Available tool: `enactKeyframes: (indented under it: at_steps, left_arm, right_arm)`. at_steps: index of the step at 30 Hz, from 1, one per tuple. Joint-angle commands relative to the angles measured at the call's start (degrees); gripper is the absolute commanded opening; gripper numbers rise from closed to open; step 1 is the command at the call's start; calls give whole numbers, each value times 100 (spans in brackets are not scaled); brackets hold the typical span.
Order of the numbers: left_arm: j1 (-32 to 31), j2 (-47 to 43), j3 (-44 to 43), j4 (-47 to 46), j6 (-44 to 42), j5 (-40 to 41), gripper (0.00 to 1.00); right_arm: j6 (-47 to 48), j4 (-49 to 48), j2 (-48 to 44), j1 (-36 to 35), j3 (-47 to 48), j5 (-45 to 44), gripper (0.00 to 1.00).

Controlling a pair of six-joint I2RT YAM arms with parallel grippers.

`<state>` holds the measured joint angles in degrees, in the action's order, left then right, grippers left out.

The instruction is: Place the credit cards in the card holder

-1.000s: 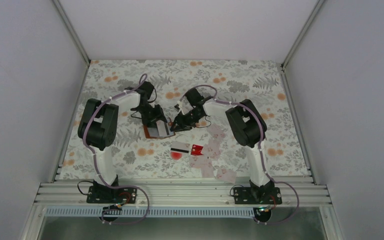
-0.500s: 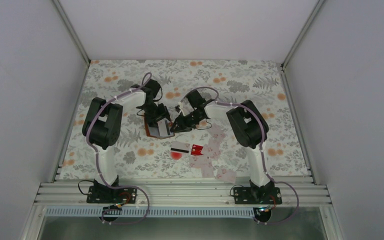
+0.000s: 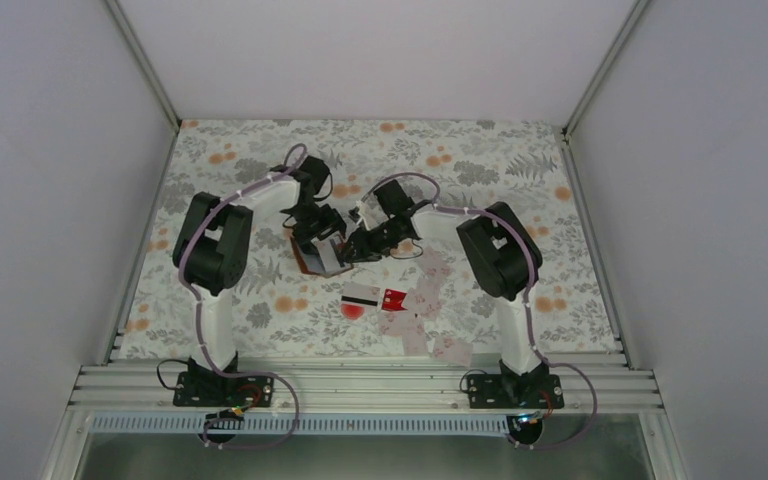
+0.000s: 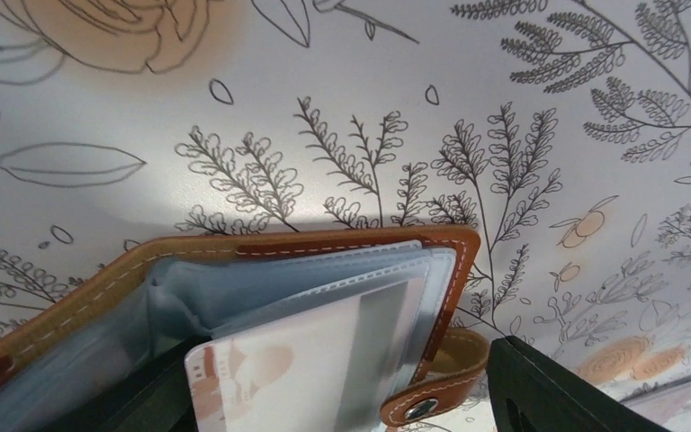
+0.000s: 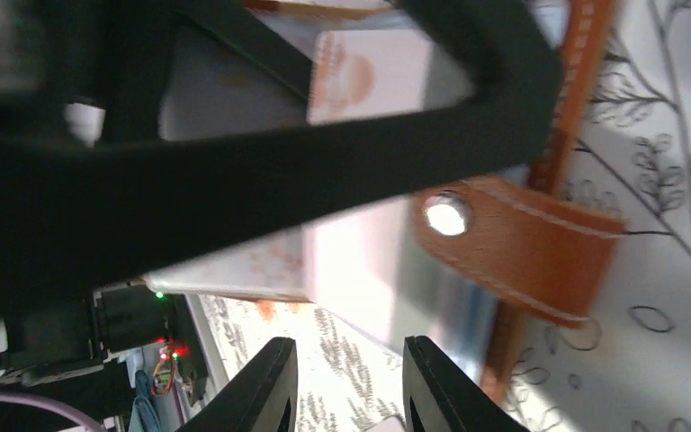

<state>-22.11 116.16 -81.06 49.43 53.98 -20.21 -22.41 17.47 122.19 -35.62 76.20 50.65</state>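
Note:
The brown leather card holder (image 3: 312, 260) lies open on the flowered cloth, and my left gripper (image 3: 318, 236) hangs over it. In the left wrist view the card holder (image 4: 234, 247) shows clear sleeves, with a pale grey-striped credit card (image 4: 324, 360) partly in one. My left gripper (image 4: 337, 364) is open, its right finger (image 4: 558, 396) apart from the snap strap (image 4: 436, 391). My right gripper (image 3: 356, 246) sits at the holder's right edge. It (image 5: 346, 351) is open by a narrow gap, just short of the card (image 5: 360, 270). More credit cards lie nearer: a striped one (image 3: 360, 295), a red one (image 3: 395, 298) and pale ones (image 3: 428, 275).
A round red spot (image 3: 352, 311) lies by the striped card. Further pale cards (image 3: 450, 349) reach the table's near edge by the right arm's base. The left gripper's black finger (image 5: 234, 171) crosses the right wrist view. White walls enclose the table on three sides.
My left gripper's jaws have spread wider, and the left arm has shifted slightly right and farther from its base. The right gripper has barely moved.

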Motion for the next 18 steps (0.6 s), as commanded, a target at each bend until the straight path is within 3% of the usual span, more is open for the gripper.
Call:
enactKeyframes:
  at_steps: [1, 12, 16, 18]
  left_arm:
    - [-357, 778, 0, 518, 538, 322, 77]
    - [-594, 956, -589, 1016, 371, 895, 86]
    - [-692, 928, -900, 1257, 168, 1137, 98]
    - [-743, 907, -969, 1305, 125, 1134, 100]
  right_arm:
    - [-60, -440, -430, -53, -176, 243, 31]
    - [145, -263, -753, 46, -468, 89, 30]
    - [305, -62, -1048, 121, -589, -139, 30]
    - [396, 91, -1213, 148, -629, -292, 30]
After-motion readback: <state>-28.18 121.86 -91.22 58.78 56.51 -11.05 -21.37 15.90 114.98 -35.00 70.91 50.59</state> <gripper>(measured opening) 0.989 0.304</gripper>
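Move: Just below the left hand, about 3 cm back and 1 cm right of it, lies the card in the open card holder's pocket. The holder's strap is some 6 cm right and 4 cm back; a loose striped card lies about 12 cm back and 9 cm right, all roughly 2 cm lower. From the right hand that pocketed card is about 4 cm left, 1 cm ahead and 3 cm lower. Spreading its fingers from well open to fully open over the pocketed card, the left hand slides barely 2 cm right towards the strap side, its left side rolling up some 10 degrees so the fingers point more nearly straight down. The right hand rises about 3 cm away from the holder's strap side, then eases about 1 cm right, its small finger gap unchanged. ##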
